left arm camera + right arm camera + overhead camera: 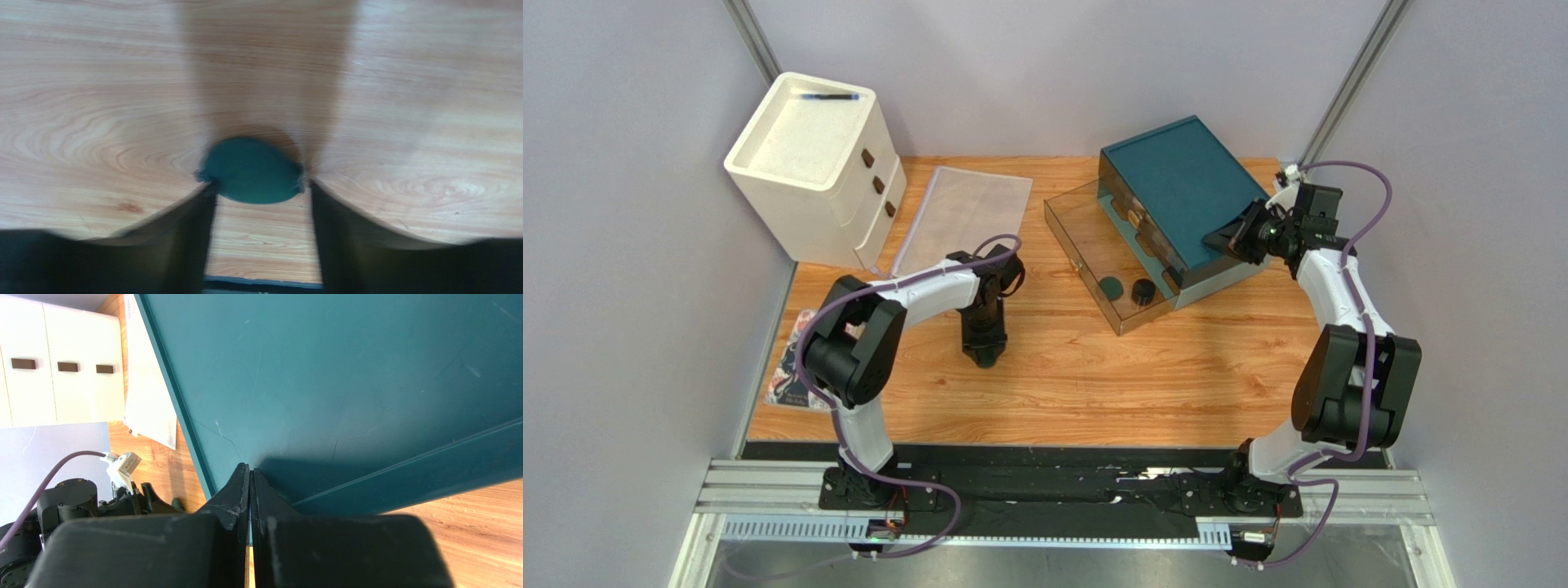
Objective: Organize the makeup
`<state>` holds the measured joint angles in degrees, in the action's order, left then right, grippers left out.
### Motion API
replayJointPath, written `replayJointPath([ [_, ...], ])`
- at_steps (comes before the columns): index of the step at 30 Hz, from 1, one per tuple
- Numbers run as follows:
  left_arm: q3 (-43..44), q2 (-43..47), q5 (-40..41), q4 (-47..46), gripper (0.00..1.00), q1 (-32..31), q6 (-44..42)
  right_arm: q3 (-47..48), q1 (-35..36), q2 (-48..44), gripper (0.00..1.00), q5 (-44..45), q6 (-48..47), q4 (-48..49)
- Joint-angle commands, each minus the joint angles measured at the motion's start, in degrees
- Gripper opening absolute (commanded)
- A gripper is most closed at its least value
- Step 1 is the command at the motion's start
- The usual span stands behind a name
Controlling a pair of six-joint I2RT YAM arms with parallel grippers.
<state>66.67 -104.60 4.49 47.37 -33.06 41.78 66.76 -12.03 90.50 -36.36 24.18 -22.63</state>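
Note:
A dark green round puff (251, 170) lies on the wooden table, caught at its two sides between the fingertips of my left gripper (259, 187). In the top view that gripper (984, 352) points down at the table's middle and the puff shows at its fingertips. Two more dark round compacts (1112, 289) (1144, 292) sit in the clear tray (1081, 233) that sticks out from the teal box (1173, 178). My right gripper (250, 471) is shut, its tips pressed against the teal box lid (344, 373); the top view shows this gripper (1241, 235) at the box's right edge.
A white drawer unit (817, 165) with a pen (827, 96) on top stands at the back left. A clear zip pouch (959, 218) lies next to it. An illustrated book (790, 361) lies near the table's left edge.

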Motion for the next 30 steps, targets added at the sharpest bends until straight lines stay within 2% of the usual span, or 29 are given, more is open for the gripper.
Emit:
replayJointPath([
  [1,-1.3,-2.8,0.3,-2.7,0.10,1.0,0.9,-5.5,0.9,5.4,0.00,11.0,-4.5,-14.1],
  [2,-1.2,-3.2,0.3,-2.5,0.00,1.0,0.9,-5.5,0.9,5.2,0.00,11.1,-4.5,-14.1],
  [6,0.1,-3.9,-0.8,-1.8,0.00,1.1,0.1,-5.5,0.9,5.1,0.00,11.3,-4.7,-14.3],
  [11,5.7,0.6,-3.3,-1.8,0.00,0.7,-1.1,-5.6,0.9,5.2,0.00,11.4,-4.7,-14.2],
  [17,20.3,2.8,-10.3,-7.6,0.00,-1.7,-2.8,-5.5,0.9,5.6,0.00,11.4,-4.6,-14.3],
  [21,33.3,-3.6,-16.2,-10.5,0.00,-2.2,-1.4,-5.5,1.0,5.7,0.00,11.6,-4.7,-14.1],
  [28,48.3,-16.4,-21.5,-13.0,0.00,-2.6,3.4,-5.2,1.0,5.9,0.00,11.9,-4.8,-14.5],
  [30,52.1,-19.8,-22.2,-13.1,0.06,-2.9,4.4,-5.1,1.0,6.1,0.00,12.2,-4.9,-14.6],
])
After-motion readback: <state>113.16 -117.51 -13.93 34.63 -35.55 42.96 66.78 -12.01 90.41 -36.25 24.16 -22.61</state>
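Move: The green puff lies flat on the table right at the left hand's point, already between its still-parted fingers. The open lower drawer's middle is about 21 cm ahead and 24 cm to the right of this hand; in it another puff sits some 15 cm ahead and 24 cm right, a black jar about 14 cm ahead and 30 cm right, all nearly level with the hand. From the right hand the green puff is about 39 cm left, 16 cm back and 15 cm lower. The loose green puff gets pinched by the left fingers, which close fully on its sides while the hand slips about a centimetre left. After a brief hold the left hand lifts the puff some 20 cm and at the same time carries it right and forward towards the open drawer, gathering speed, the wrist tilting about 50 degrees so that the fingers aim down, right and forward. ##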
